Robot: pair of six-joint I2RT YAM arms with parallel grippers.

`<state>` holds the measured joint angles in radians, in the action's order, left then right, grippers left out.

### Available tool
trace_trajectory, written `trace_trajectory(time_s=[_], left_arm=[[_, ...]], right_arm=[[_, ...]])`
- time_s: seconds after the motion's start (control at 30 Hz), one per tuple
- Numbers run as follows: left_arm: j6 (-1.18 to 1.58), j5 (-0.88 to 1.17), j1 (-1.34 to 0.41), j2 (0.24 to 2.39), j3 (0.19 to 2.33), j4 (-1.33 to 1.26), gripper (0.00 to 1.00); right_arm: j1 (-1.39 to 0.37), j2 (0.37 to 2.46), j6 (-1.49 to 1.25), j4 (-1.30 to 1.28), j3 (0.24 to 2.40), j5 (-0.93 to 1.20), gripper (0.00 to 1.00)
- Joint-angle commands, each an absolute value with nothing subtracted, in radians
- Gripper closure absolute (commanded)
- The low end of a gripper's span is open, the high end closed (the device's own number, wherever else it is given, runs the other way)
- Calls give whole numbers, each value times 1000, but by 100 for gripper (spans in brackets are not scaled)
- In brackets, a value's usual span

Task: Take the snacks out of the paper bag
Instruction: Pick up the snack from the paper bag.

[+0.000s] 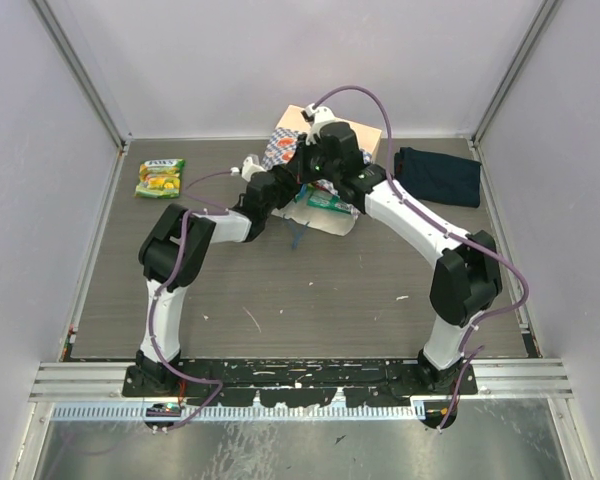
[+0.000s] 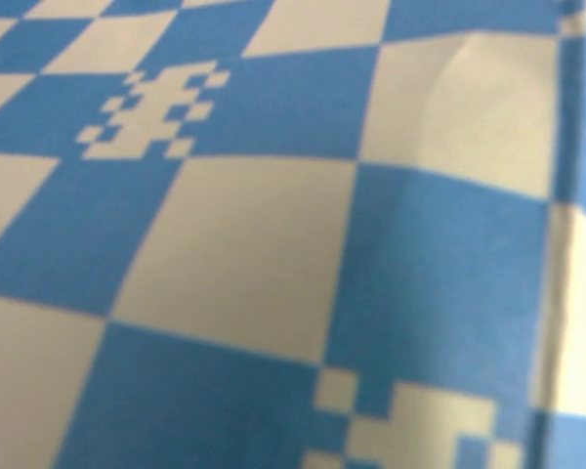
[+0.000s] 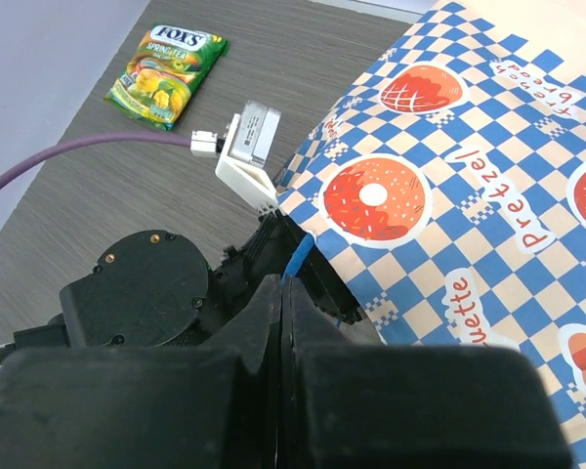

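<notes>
The paper bag (image 1: pixel 364 134) lies at the back middle of the table, its blue-white checks and orange-red pictures filling the right part of the right wrist view (image 3: pixel 449 195). My right gripper (image 3: pixel 284 281) is shut on the bag's thin blue cord handle (image 3: pixel 298 256). The left arm (image 1: pixel 270 192) reaches into the bag's mouth, so its fingers are hidden; the left wrist view shows only the checkered paper (image 2: pixel 273 244) very close. One green snack packet (image 1: pixel 160 178) (image 3: pixel 168 66) lies flat on the table to the left of the bag. A teal packet (image 1: pixel 325 200) shows at the bag's mouth.
A dark navy folded cloth (image 1: pixel 438 176) lies at the back right. The left wrist's white camera block (image 3: pixel 249 147) and purple cable (image 3: pixel 78 156) sit just left of the bag. Grey walls (image 1: pixel 40 200) close in the wooden table on three sides.
</notes>
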<state>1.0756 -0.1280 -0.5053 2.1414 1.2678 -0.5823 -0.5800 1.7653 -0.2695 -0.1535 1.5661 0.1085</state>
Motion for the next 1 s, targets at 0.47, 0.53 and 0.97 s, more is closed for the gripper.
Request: trace_trajectory(time_s=[0.47, 0.53, 0.97], left_arm=[[847, -160, -572, 1922, 1040, -829, 100], [824, -161, -591, 1852, 968, -845, 100], [597, -400, -623, 1097, 647, -513, 100]], right_arm=[[-548, 1640, -277, 23, 1460, 94, 99], [-544, 1640, -272, 30, 1465, 84, 99], [-532, 1591, -290, 117, 1361, 45, 99]])
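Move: The yellow-green snack packet lies inside the bag right at my open left fingers, its middle about 5 cm ahead, 2 cm to the right and 2 cm below. The green packet is some 7 cm back and 6 cm right of my left hand, 6 cm lower. The blue handle, pinched in my right hand, is about 5 cm back and 14 cm above my left hand. From my right hand the snack is around 9 cm ahead, 3 cm right and 16 cm below. I hold my left hand nearly in place inside the bag while the fingers close fully and pinch the near end of the yellow-green packet. Then I draw it back out of the bag's mouth about 17 cm, rising some 12 cm and drifting left late on, the fingers tipping up about 20 degrees. My right hand stays shut on the blue handle, easing slightly right. ##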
